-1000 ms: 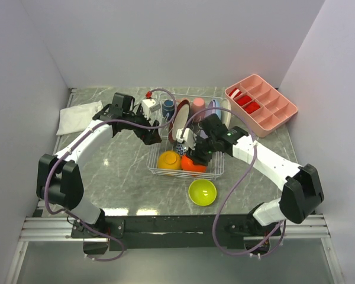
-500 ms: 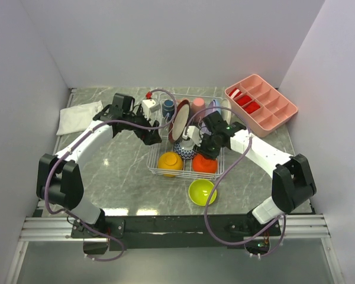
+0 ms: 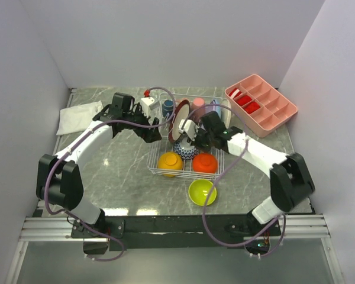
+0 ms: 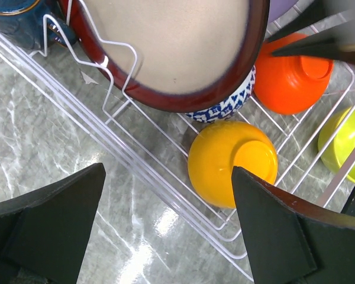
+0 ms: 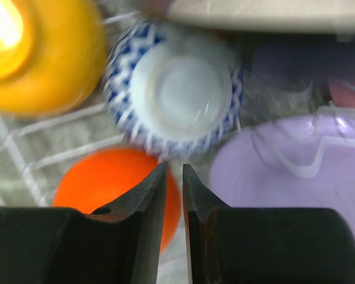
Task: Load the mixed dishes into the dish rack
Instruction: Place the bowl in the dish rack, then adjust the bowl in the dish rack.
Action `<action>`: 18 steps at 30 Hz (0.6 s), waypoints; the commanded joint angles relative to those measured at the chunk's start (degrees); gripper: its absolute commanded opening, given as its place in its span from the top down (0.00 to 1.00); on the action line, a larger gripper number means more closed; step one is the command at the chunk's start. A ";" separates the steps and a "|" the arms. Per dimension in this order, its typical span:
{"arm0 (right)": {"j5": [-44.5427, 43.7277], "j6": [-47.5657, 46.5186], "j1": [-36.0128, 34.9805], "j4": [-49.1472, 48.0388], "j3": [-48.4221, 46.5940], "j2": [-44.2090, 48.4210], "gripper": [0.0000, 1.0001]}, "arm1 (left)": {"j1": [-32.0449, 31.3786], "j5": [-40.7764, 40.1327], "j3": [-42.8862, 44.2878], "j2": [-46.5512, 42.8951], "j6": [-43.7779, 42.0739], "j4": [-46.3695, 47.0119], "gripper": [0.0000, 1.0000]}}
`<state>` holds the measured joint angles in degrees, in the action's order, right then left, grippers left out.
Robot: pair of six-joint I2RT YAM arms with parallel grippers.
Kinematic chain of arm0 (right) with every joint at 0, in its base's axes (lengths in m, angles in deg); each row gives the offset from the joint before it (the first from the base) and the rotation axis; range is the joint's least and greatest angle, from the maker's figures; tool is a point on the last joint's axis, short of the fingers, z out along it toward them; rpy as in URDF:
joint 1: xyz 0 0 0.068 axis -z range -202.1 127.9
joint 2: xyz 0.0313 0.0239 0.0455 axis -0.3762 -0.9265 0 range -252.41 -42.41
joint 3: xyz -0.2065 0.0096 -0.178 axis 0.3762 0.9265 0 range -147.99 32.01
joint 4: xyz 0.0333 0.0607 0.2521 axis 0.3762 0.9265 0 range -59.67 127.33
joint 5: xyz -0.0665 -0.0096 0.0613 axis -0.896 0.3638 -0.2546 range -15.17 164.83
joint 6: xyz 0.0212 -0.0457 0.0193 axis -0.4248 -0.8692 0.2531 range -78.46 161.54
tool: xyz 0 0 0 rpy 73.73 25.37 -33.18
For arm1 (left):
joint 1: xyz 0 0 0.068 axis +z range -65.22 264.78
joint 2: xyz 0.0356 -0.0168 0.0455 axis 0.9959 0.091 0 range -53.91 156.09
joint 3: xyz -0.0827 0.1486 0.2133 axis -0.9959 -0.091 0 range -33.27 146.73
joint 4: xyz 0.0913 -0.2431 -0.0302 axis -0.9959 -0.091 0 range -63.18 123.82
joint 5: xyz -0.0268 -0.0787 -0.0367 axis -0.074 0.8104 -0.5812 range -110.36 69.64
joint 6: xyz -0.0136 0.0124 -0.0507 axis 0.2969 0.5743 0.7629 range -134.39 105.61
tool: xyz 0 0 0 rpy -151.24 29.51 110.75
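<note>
The white wire dish rack [image 3: 155, 170] holds an orange-yellow bowl [image 3: 169, 160], a red-orange bowl [image 3: 205, 162] and a blue-patterned bowl [image 3: 184, 149], all upside down. Behind them stand a dark-red-rimmed plate [image 3: 178, 118], a lavender plate [image 3: 213, 110], a navy cup [image 3: 168, 107] and a pink cup [image 3: 197, 106]. A lime bowl [image 3: 202, 191] sits on the table in front of the rack. My left gripper [image 4: 165, 231] hangs wide open and empty over the rack's left rim, near the orange-yellow bowl [image 4: 234, 163]. My right gripper [image 5: 174, 168] hovers above the patterned bowl [image 5: 180, 89] and red-orange bowl [image 5: 106, 177], its jaws nearly together with nothing between them.
A pink compartment tray [image 3: 261, 103] stands at the back right. A folded white cloth [image 3: 77, 117] lies at the back left. Walls close in the table on three sides.
My right gripper has let go of the red-orange bowl, which now rests in the rack's front right. It has drawn back toward the plates while its jaws narrowed. The left arm has stayed put.
</note>
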<state>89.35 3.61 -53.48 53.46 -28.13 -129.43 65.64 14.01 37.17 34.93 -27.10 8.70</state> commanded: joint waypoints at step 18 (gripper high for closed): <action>5.69 6.37 -6.50 -3.27 -9.73 -12.73 0.77 | 0.24 -1.59 -0.03 -3.76 0.67 -0.01 0.04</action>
<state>88.45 7.02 -57.37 51.69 -37.00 -141.04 65.64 12.20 36.05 31.69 -26.73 8.06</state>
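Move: The upturned blue-patterned bowl lies about 5 cm to the right hand's left, roughly 1 cm ahead and some 5 cm below. The yellow bowl is about 10 cm left and 5 cm back, the orange bowl 2 cm right and 5 cm back; the brown-rimmed plate stands about 7 cm left and 8 cm ahead, near the hand's height. From the left hand the patterned bowl is about 11 cm right, 4 cm back and 11 cm below. With its fingers staying nearly shut, the right hand first dips about 2 cm while reaching some 3.5 cm forward and swinging left over the rack, down onto the patterned bowl. It then keeps working left, nearly 5 cm in all, easing back a little over 1 cm at the same height with hardly any wrist turn, its fingertips coming to bear on the bowl near its upturned foot ring and pushing the bowl towards the left side of the rack. ##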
